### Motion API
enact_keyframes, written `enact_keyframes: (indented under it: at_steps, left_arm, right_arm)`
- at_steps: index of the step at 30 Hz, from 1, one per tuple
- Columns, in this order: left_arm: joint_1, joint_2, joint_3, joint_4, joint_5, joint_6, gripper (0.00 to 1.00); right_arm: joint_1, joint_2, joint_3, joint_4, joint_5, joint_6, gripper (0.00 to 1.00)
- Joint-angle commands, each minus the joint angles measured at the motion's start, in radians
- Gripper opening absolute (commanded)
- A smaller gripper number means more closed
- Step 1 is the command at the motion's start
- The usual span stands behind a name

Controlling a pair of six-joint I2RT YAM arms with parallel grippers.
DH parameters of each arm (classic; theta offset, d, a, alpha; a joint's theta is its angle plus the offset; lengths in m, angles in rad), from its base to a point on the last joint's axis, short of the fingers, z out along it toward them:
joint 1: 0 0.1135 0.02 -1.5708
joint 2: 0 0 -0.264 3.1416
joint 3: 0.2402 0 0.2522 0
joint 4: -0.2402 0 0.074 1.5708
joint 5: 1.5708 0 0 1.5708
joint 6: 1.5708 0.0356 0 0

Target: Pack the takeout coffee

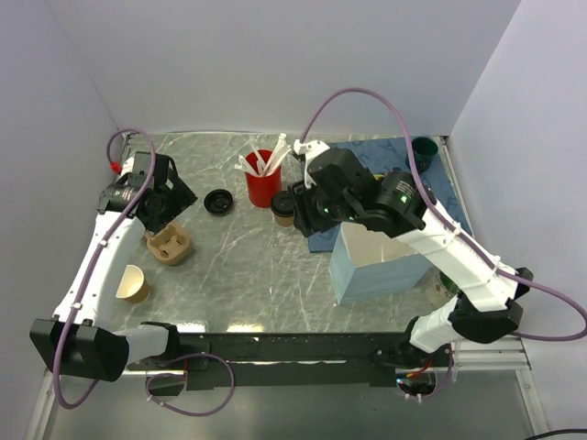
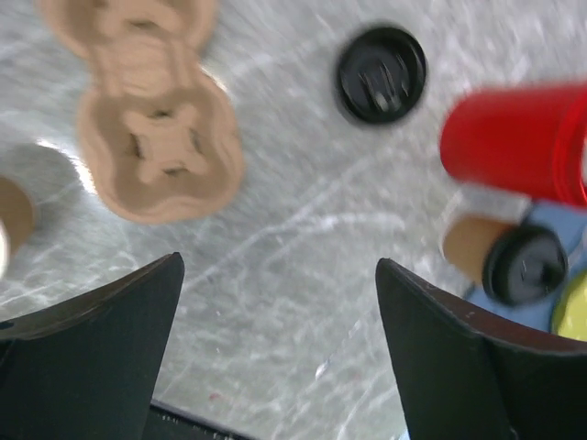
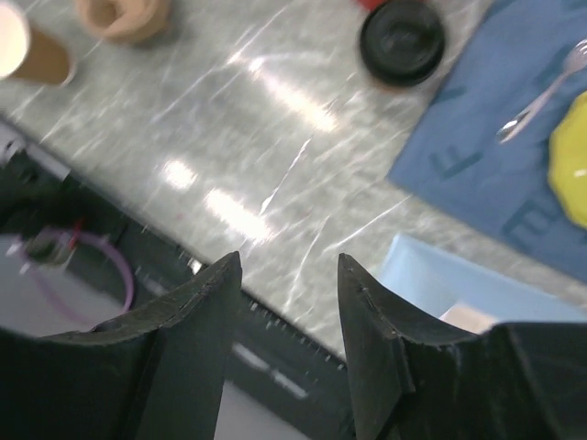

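The takeout coffee (image 1: 282, 209), a small brown cup with a black lid, stands just right of the red utensil cup (image 1: 262, 185). It also shows in the left wrist view, where the takeout coffee (image 2: 514, 261) is at the right edge. From above the takeout coffee (image 3: 402, 38) shows its lid, next to the blue cloth. My right gripper (image 1: 301, 213) hovers close to its right side, and the right gripper (image 3: 286, 266) is open with only table between the fingers. My left gripper (image 1: 160, 218) hangs over the table's left part, and the left gripper (image 2: 275, 266) is wide open and holds nothing.
A moulded paper cup carrier (image 1: 170, 246) lies below my left gripper, with a lidless brown cup (image 1: 133, 284) nearer the front. A loose black lid (image 1: 218, 202) lies left of the red cup. A light blue box (image 1: 376, 266) stands under the right arm, a blue cloth (image 1: 367, 156) behind it.
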Motion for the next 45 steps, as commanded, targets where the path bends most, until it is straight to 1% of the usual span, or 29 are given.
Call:
enact_keyframes:
  at_steps: [1, 2, 3, 5, 6, 7, 9, 11, 14, 17, 18, 21, 23, 27, 31, 32, 39, 45]
  left_arm:
    - [0.034, -0.001, 0.062, -0.019, -0.19, -0.112, 0.9]
    - [0.045, 0.035, 0.075, -0.036, -0.209, -0.126, 0.9]
    - [0.059, 0.057, 0.085, -0.089, -0.219, -0.143, 0.89]
    - [0.093, 0.138, 0.156, -0.17, -0.241, -0.219, 0.87]
    - [0.096, 0.166, 0.183, -0.219, -0.256, -0.262, 0.84]
    - [0.097, 0.189, 0.232, -0.3, -0.269, -0.348, 0.83]
    - [0.097, 0.249, 0.265, -0.324, -0.258, -0.373, 0.84]
    - [0.097, 0.283, 0.274, -0.297, -0.224, -0.349, 0.84]
    - [0.116, 0.31, 0.238, -0.209, -0.154, -0.257, 0.81]
    - [0.129, 0.32, 0.182, -0.174, -0.167, -0.25, 0.75]
    - [0.134, 0.321, 0.17, -0.165, -0.166, -0.231, 0.69]
    - [0.136, 0.344, 0.153, -0.151, -0.195, -0.209, 0.67]
    - [0.134, 0.368, 0.141, -0.146, -0.218, -0.206, 0.68]
    - [0.136, 0.411, 0.121, -0.11, -0.22, -0.172, 0.69]
    - [0.136, 0.448, 0.109, -0.071, -0.206, -0.099, 0.67]
    - [0.158, 0.465, 0.116, -0.079, -0.213, -0.097, 0.66]
    - [0.175, 0.45, 0.122, -0.059, -0.235, -0.057, 0.66]
    - [0.191, 0.461, 0.092, -0.01, -0.184, -0.011, 0.63]
  right_arm:
    - [0.0, -0.059, -0.073, 0.034, -0.123, -0.001, 0.53]
    - [0.001, -0.08, -0.082, 0.039, -0.144, -0.009, 0.53]
    - [0.001, -0.092, -0.088, 0.045, -0.158, -0.019, 0.53]
    - [0.0, -0.134, -0.122, 0.077, -0.175, -0.042, 0.53]
    - [0.001, -0.152, -0.135, 0.089, -0.198, -0.047, 0.53]
    - [0.001, -0.17, -0.155, 0.109, -0.209, -0.056, 0.53]
    - [0.0, -0.247, -0.247, 0.198, -0.221, -0.062, 0.53]
    - [-0.008, -0.308, -0.319, 0.244, -0.232, -0.064, 0.53]
    - [-0.022, -0.345, -0.352, 0.284, -0.239, -0.082, 0.53]
    - [-0.031, -0.346, -0.326, 0.266, -0.238, -0.11, 0.53]
    - [-0.033, -0.342, -0.318, 0.255, -0.235, -0.118, 0.53]
    - [-0.037, -0.347, -0.301, 0.252, -0.23, -0.133, 0.53]
    - [-0.037, -0.356, -0.31, 0.267, -0.241, -0.135, 0.53]
    - [-0.039, -0.355, -0.32, 0.272, -0.261, -0.124, 0.53]
    - [-0.037, -0.346, -0.307, 0.255, -0.258, -0.124, 0.52]
    - [-0.039, -0.346, -0.309, 0.255, -0.253, -0.127, 0.52]
    - [-0.04, -0.329, -0.306, 0.257, -0.242, -0.128, 0.52]
    - [-0.043, -0.318, -0.31, 0.261, -0.241, -0.13, 0.52]
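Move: The cup carrier my left hand goes for sits about 10 cm to its left, 4 cm farther out and some 20 cm below. The open paper cup lies roughly 17 cm left of this hand and 11 cm back; the loose black lid lies about 8 cm right and 15 cm ahead, both near table level. From my right hand, the carrier is some 45 cm left, 11 cm ahead and 32 cm down. I swing my left hand quickly left, turning it some 20 degrees counter-clockwise, then lower it about 11 cm over the cup carrier, tipping the fingers steeper and narrowing them partway. I stop above the carrier and ease a little farther left. My right hand draws back about 5 cm, away from the lidded coffee cup, then waits high. ##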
